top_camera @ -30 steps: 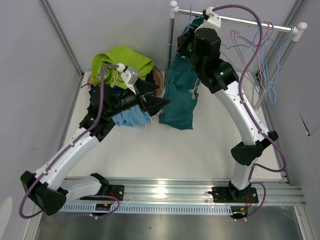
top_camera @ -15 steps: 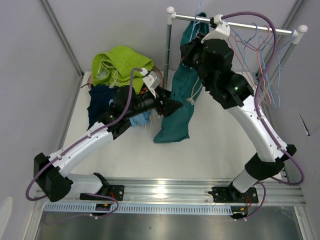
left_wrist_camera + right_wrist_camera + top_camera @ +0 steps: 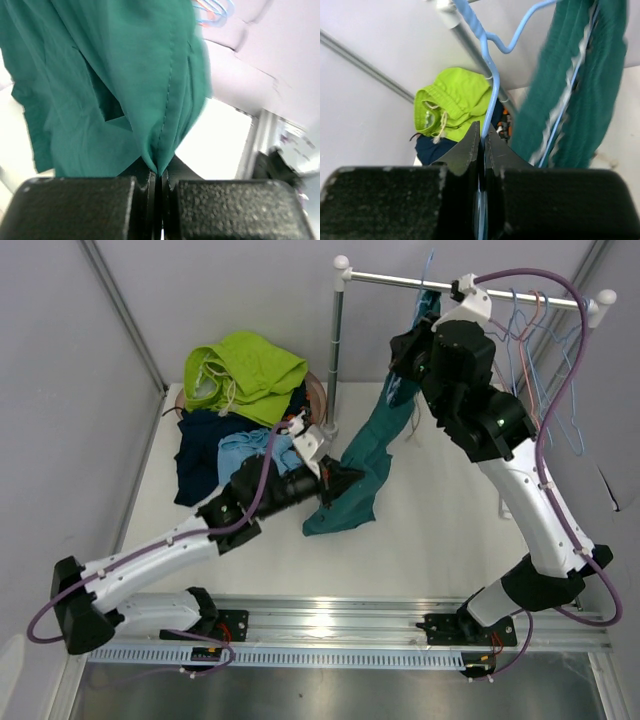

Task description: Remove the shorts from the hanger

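The teal shorts (image 3: 365, 465) hang from a light blue hanger (image 3: 490, 60) under the rail and stretch down and left above the table. My left gripper (image 3: 340, 483) is shut on a fold above their lower edge; the left wrist view shows teal cloth (image 3: 125, 75) pinched between the closed jaws of the left gripper (image 3: 160, 175). High by the rail, my right gripper (image 3: 403, 352) is shut on the hanger's wire, which runs between the closed fingers of the right gripper (image 3: 481, 132). The teal waistband (image 3: 580, 90) hangs just right of them.
A heap of loose shorts lies at the back left: lime green (image 3: 245, 365), navy (image 3: 200, 445) and light blue (image 3: 245, 452). The metal rail (image 3: 390, 279) stands on a post (image 3: 335, 360). Several bare wire hangers (image 3: 545, 370) dangle at its right end. Grey walls close both sides.
My left gripper reached right to the teal shorts and shut on them. The right arm carried the hanger to the right along the rail, stretching the shorts out.
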Robot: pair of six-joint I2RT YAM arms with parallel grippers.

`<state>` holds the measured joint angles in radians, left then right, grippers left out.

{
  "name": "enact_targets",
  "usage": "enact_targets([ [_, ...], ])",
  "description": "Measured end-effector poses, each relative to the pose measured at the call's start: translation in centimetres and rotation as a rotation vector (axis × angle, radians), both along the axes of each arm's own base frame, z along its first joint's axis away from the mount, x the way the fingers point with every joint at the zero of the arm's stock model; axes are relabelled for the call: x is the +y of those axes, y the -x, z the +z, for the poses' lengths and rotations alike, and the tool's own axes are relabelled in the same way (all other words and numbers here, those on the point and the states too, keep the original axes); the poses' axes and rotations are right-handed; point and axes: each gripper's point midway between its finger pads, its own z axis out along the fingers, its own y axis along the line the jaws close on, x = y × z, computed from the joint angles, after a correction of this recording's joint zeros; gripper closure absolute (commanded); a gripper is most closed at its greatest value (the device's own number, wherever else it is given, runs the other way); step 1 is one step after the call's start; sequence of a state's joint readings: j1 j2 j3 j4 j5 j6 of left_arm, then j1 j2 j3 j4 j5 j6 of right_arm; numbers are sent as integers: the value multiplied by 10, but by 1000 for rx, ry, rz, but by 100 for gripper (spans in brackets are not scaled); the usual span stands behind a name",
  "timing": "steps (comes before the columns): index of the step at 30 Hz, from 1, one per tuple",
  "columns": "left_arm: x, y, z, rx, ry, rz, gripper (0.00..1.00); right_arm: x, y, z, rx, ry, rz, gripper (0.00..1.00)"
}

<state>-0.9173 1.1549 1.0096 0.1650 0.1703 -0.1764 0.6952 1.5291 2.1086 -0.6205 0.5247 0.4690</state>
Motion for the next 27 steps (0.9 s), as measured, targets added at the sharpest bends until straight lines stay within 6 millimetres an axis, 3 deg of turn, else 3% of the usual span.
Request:
enact_targets([
  [3,10,35,-11,5,30,-13,100,-23,-4,5,15,0,-29,100],
  [6,22,65,-31,38,30,-30,100,-48,-4,26,-20,-26,-75,100],
  [8,25,66,-38,52,17,-4,100,-55,1,30,-22,-29,-76,100],
  [13,18,41,-44,61,-27,100,100,-55,11,38,-37,-60,-51,100],
  [16,5,15,-42,71,-66,165,100,-52,17,37,-22,-88,-25,100],
  [19,-14,-45,-21,100,-92,261,100,-38,33,31,11,-128,33,100],
  [24,-6,-156,20,117,-77,436,100,-10,84,4,96,-185,182,100],
  [27,1,-182,30,118,-94,479,100,-16,100,-2,114,-214,193,100],
])
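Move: The left hand already pinches the green shorts; the basket pile lies about 38 cm ahead of it, 30 cm left and 30 cm lower, the light-blue shorts 22 ahead, 23 left, 31 below, and the rack's left post 35 ahead, 5 left, its middle 7 below. From the right hand, which grips the blue hanger, the green shorts' middle is some 3 cm back, 2 left, 10 below; the empty hangers hang 14 ahead, 36 right, 9 below. Left draws the pinched shorts back, then sweeps 25 cm forward; the right carries the hanger rightward, then back. ##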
